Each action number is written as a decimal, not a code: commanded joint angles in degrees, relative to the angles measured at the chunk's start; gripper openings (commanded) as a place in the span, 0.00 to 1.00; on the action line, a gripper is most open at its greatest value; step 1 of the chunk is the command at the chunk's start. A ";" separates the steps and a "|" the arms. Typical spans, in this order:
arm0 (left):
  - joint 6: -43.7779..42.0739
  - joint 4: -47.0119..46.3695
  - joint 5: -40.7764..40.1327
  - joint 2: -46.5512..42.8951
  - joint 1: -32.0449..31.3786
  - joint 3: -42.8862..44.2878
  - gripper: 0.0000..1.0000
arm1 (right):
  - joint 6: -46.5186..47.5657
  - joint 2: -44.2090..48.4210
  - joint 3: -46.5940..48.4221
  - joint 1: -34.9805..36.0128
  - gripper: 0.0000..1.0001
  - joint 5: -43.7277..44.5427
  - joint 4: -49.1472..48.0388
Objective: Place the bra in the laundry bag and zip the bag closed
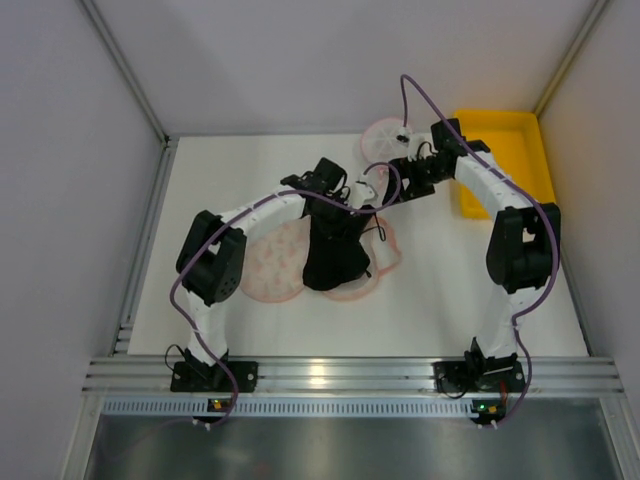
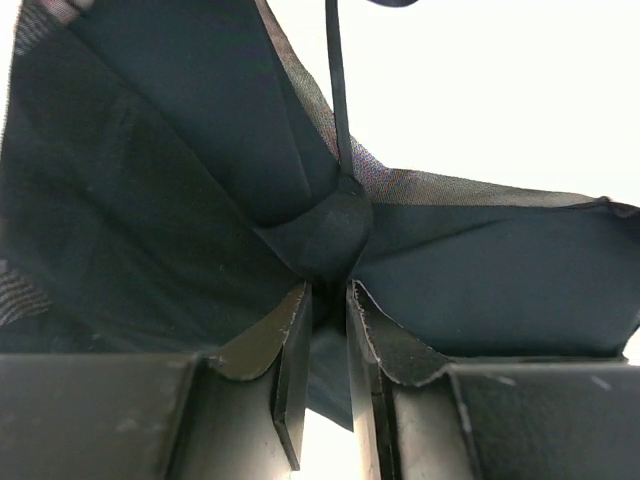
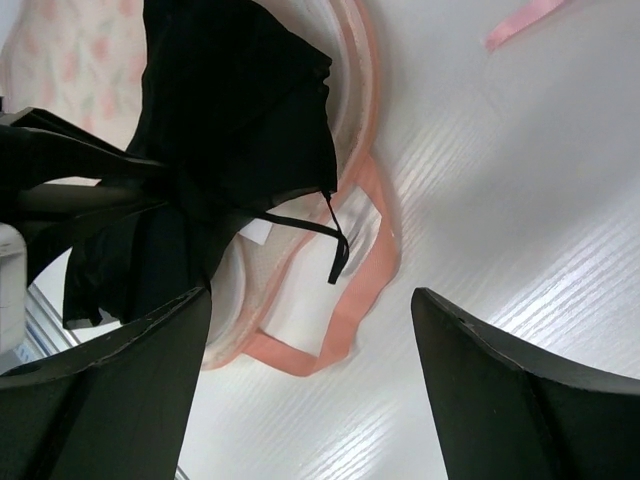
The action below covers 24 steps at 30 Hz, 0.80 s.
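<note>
The black bra (image 1: 335, 250) hangs from my left gripper (image 1: 336, 200) over the middle of the laundry bag (image 1: 268, 265), which lies open on the table as two round speckled halves. In the left wrist view the jaws of this gripper (image 2: 328, 300) stand narrow, pinching a gathered fold of the dark bra (image 2: 150, 200). My right gripper (image 1: 395, 201) hovers just right of the bra, open. Between its fingers (image 3: 310, 300) I see the bag's pink loop (image 3: 350, 300) and bare table. A thin strap of the bra (image 3: 240, 100) dangles there.
A yellow tray (image 1: 505, 165) stands at the back right, under the right arm's elbow. A small round white mesh disc (image 1: 385, 138) with a pink rim lies behind the grippers. A pink ribbon (image 3: 525, 20) trails on the table. Grey walls close three sides.
</note>
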State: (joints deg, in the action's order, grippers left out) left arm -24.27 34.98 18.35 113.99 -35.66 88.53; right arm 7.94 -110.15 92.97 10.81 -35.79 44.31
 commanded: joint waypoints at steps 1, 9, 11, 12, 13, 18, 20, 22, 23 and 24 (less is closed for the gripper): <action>0.63 0.09 0.38 -4.31 0.15 1.82 0.26 | 1.11 3.63 0.28 -0.44 0.82 -1.30 -0.81; 0.45 0.09 1.42 -4.04 0.15 2.08 0.00 | 1.46 3.62 0.37 -0.35 0.81 -1.39 -0.28; 0.81 0.09 2.39 -4.92 0.15 2.87 0.00 | 1.81 3.97 0.20 -0.52 0.81 -1.13 -0.19; 0.98 0.09 2.83 -5.44 0.15 3.31 0.00 | 1.90 3.98 0.11 -0.44 0.81 -1.04 -0.11; 1.07 0.09 3.44 -6.15 0.15 4.01 0.00 | 1.99 4.06 0.02 -0.52 0.81 -1.04 -0.11; 3.70 0.09 8.01 -9.23 0.15 7.00 0.00 | 2.16 4.77 -0.77 -0.79 0.81 -1.12 0.07; 4.76 0.09 8.37 -9.32 0.15 8.41 0.00 | 2.25 4.68 -0.86 -0.96 0.81 -1.12 0.07; 6.34 0.09 8.28 -9.06 0.06 9.81 0.00 | 2.34 4.68 -0.77 -1.05 0.81 -1.12 0.16; 6.60 0.09 8.02 -9.05 0.15 10.08 0.00 | 2.34 4.68 -0.77 -1.23 0.81 -1.12 0.16; 7.13 0.09 7.50 -9.14 0.15 10.34 0.00 | 2.34 4.77 -0.68 -1.23 0.81 -1.21 0.16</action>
State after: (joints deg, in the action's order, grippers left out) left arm -20.16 35.59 24.29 107.44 -35.66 96.36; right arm 8.99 -109.10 92.14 10.55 -36.10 44.58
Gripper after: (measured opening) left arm 0.012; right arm 0.809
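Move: The left gripper is low over the bra, part-closed, with a bunch of the fabric between its tips; the bra's middle is about 5 cm back, 3 cm left and 3 cm below. The laundry bag's mesh half lies under the bra, some 5 cm back and 2 cm left of the gripper, the patterned flap 6 cm back and 17 cm left, and the bag handle 4 cm back and 7 cm right. From the right hand, the bra is roughly 11 cm back, 11 cm left and 9 cm below. Shut the left fingers fully on the bunched bra fabric while barely rising, then raise the left gripper about 10 cm, gathering speed, away from the bag and drifting some 3 cm right towards the handle side. As it climbs, tilt the wrist about 15 degrees so the fingertips swing out to the right, and keep the fabric pinched. ##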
